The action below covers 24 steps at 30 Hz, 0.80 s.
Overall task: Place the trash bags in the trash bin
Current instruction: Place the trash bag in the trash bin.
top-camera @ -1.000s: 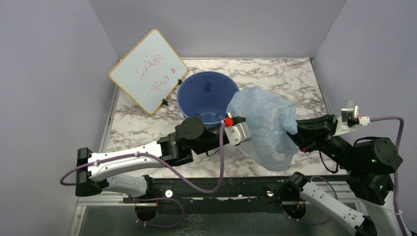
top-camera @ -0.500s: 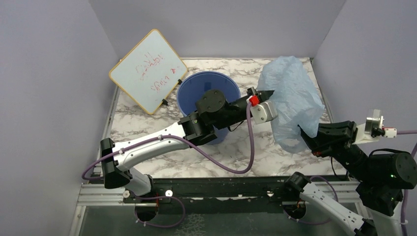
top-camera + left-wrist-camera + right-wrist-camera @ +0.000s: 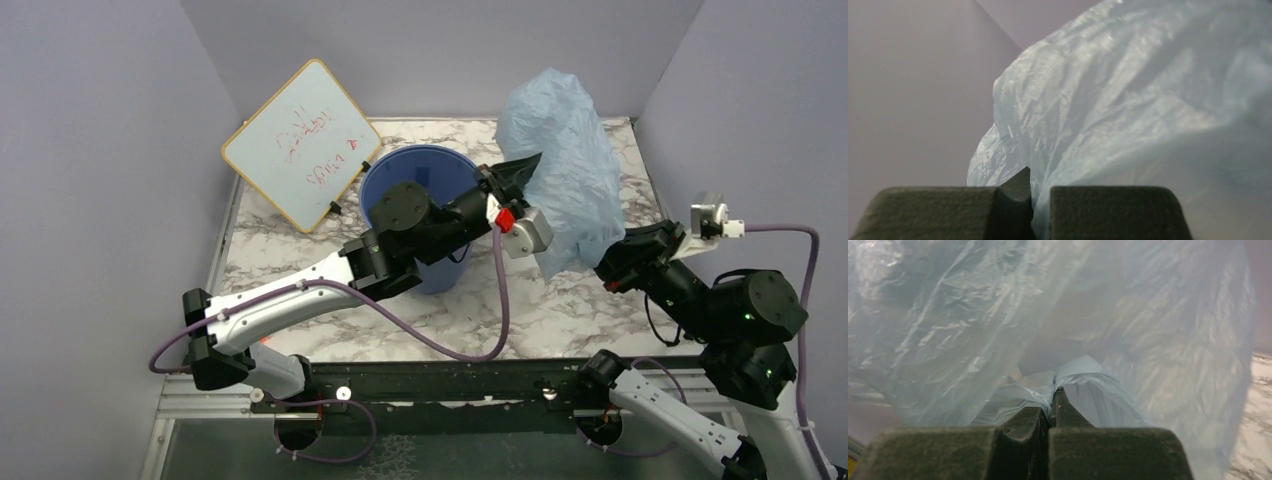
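The light-blue trash bag billows in the air to the right of the trash bin, a round blue bucket at mid table. My left gripper is shut on the bag's left edge, just past the bin's right rim. My right gripper is shut on the bag's lower edge, nearer the front right. The left wrist view shows crinkled film pinched between the closed jaws. In the right wrist view a fold of the bag is clamped at the fingertips.
A white board with red writing leans at the back left beside the bin. Lilac walls close in the marble table on three sides. My left forearm crosses over the front of the bin.
The left arm lifted its side of the bag up and back. In the last half second the bag and left gripper shifted left toward the bin, and the right gripper did too.
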Each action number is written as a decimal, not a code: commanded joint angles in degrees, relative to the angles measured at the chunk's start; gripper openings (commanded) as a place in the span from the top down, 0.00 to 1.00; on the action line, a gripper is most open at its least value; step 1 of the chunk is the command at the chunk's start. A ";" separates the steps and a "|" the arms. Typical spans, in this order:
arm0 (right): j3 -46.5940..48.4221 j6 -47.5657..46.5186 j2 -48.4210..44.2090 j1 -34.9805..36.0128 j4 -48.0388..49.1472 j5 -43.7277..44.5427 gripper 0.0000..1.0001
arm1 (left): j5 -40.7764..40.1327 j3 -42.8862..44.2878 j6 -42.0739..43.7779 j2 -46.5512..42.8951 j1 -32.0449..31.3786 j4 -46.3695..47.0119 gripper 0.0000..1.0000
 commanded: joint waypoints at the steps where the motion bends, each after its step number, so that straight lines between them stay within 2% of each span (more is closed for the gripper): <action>1: -1.30 0.74 1.77 0.16 1.39 2.40 0.99 | -6.48 -1.77 5.75 -5.47 0.01 0.71 1.00; 6: -2.91 2.42 2.79 0.21 5.73 2.50 0.99 | -8.21 -0.51 3.66 -7.85 0.02 -9.02 1.00; 9: -2.84 2.91 4.38 0.16 8.53 1.88 0.99 | -13.16 -2.44 0.60 -9.71 -0.01 -11.23 1.00; 12: 0.05 2.05 8.15 0.16 9.11 0.29 0.99 | -17.02 -3.13 -3.29 -10.94 0.02 -15.52 1.00; 20: 8.94 -1.66 18.62 0.17 10.11 0.08 0.99 | -20.67 1.00 -14.66 -11.64 0.88 -28.89 1.00; 24: 12.78 -2.45 23.44 0.16 9.60 -0.60 0.99 | -21.38 2.36 -19.32 -11.90 5.33 -32.60 1.00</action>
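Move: The trash bag is already pinched in both shut grippers and billows up between them. The trash bin's middle lies about 14 cm to the left gripper's left, some 7 cm ahead and roughly 38 cm below. The whiteboard stands about 27 cm left of the bin and 23 cm farther out. From the right gripper the bin is some 22 cm left, 13 cm ahead and 31 cm lower. Swing the left gripper about 9 cm left to bring the trash bag over the bin, rising slightly first and then sinking to end below its start, fingers tipping down some 20 degrees and turning counter-clockwise. Follow with the right gripper, forward and left towards the bin, dipping a little before it rises. Keep both grips shut on the bag. ##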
